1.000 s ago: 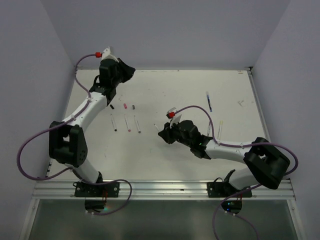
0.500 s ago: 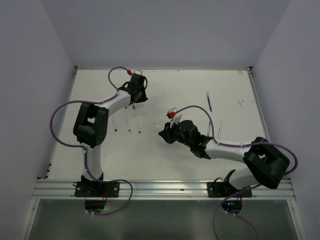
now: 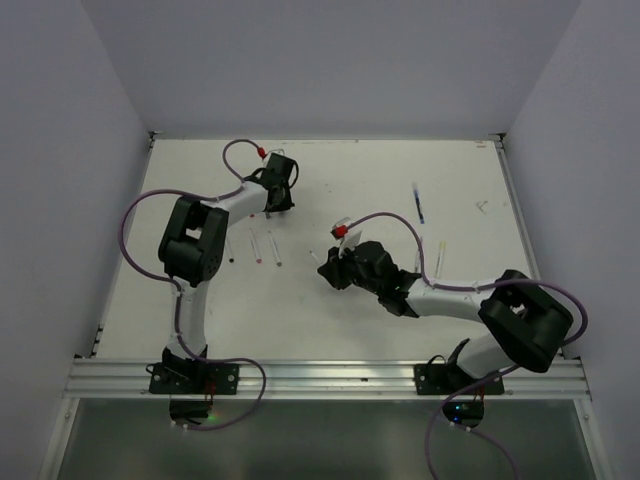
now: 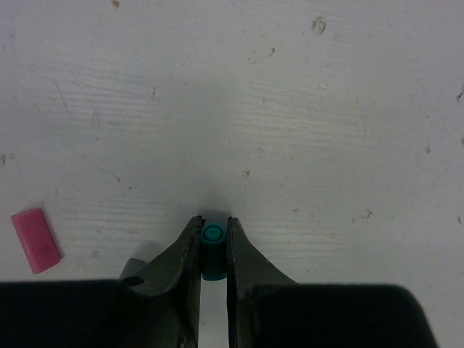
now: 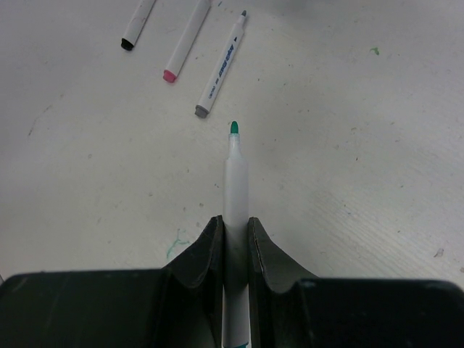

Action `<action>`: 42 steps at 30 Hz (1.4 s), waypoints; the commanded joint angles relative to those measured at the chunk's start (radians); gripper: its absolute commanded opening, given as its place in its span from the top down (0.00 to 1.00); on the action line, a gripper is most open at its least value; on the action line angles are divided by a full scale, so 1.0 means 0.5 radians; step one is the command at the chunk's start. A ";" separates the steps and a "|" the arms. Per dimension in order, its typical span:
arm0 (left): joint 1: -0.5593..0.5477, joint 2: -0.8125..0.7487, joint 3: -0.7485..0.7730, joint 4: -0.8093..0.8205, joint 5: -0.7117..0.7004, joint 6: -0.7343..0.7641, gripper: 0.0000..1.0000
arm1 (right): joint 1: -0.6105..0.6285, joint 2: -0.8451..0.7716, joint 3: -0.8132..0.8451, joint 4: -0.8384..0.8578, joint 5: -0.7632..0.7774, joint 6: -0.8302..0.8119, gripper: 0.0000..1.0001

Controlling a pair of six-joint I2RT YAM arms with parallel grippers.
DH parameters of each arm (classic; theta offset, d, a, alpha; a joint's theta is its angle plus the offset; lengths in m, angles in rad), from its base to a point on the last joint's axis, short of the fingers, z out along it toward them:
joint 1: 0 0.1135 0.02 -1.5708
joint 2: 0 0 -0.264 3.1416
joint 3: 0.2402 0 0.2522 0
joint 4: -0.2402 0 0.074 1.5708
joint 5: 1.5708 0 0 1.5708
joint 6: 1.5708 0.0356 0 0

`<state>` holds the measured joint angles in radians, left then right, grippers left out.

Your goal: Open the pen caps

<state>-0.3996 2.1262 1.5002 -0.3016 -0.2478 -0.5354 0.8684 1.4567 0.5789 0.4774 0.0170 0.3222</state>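
My left gripper is shut on a small teal pen cap, held just above the table. In the top view this gripper reaches to the back left, over the row of pens. A pink cap lies loose to its left. My right gripper is shut on the white barrel of a pen whose bare green tip points away. From above, the right gripper sits mid-table.
Ahead of the right gripper lie three uncapped pens with black, pink and grey ends. A blue pen lies at the back right. Two more pens rest beside the right forearm.
The left arm has swung from the back left corner rightwards and down to the table near the pen row. The right arm has hardly moved.
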 commanded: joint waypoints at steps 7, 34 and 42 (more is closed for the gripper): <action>0.008 0.034 0.009 -0.032 -0.121 0.028 0.69 | -0.003 0.063 0.091 0.045 0.024 0.037 1.00; 0.011 -1.880 -0.680 0.075 -0.167 0.040 0.00 | 0.049 0.949 1.213 -0.694 0.524 0.347 0.92; 0.008 -2.522 -1.196 -0.044 -0.262 0.147 0.00 | 0.125 1.268 1.536 -0.890 0.641 0.383 0.88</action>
<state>-0.3996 0.9348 0.9508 -0.3050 -0.3313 -0.5045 0.9192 2.0594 1.2873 0.0830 0.2764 0.4885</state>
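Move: The green cap is already shut in the left fingers, with its table spot about 1 cm beneath them. The grey cap sits roughly 4 cm to its left and 1 cm back, the pink cap about 8 cm left and 1 cm back. For the uncapped green pen in the right hand, the free spot lies some 10 cm ahead, 9 cm left and 9 cm below. The grey pen is about 10 cm ahead and 13 cm left of that hand, the pink pen 10 cm ahead and 17 cm left, both 9 cm below. The green cap is let go beside the grey cap as the left fingers open. The left hand then lifts steeply, some 30 cm, swings back about 15 cm and left, tilting up and opening wide. The green pen, still gripped in the right hand, travels forward and left about 12 cm while sinking towards the free spot right of the grey pen, its wrist turning some 15 degrees clockwise and tipping down. ##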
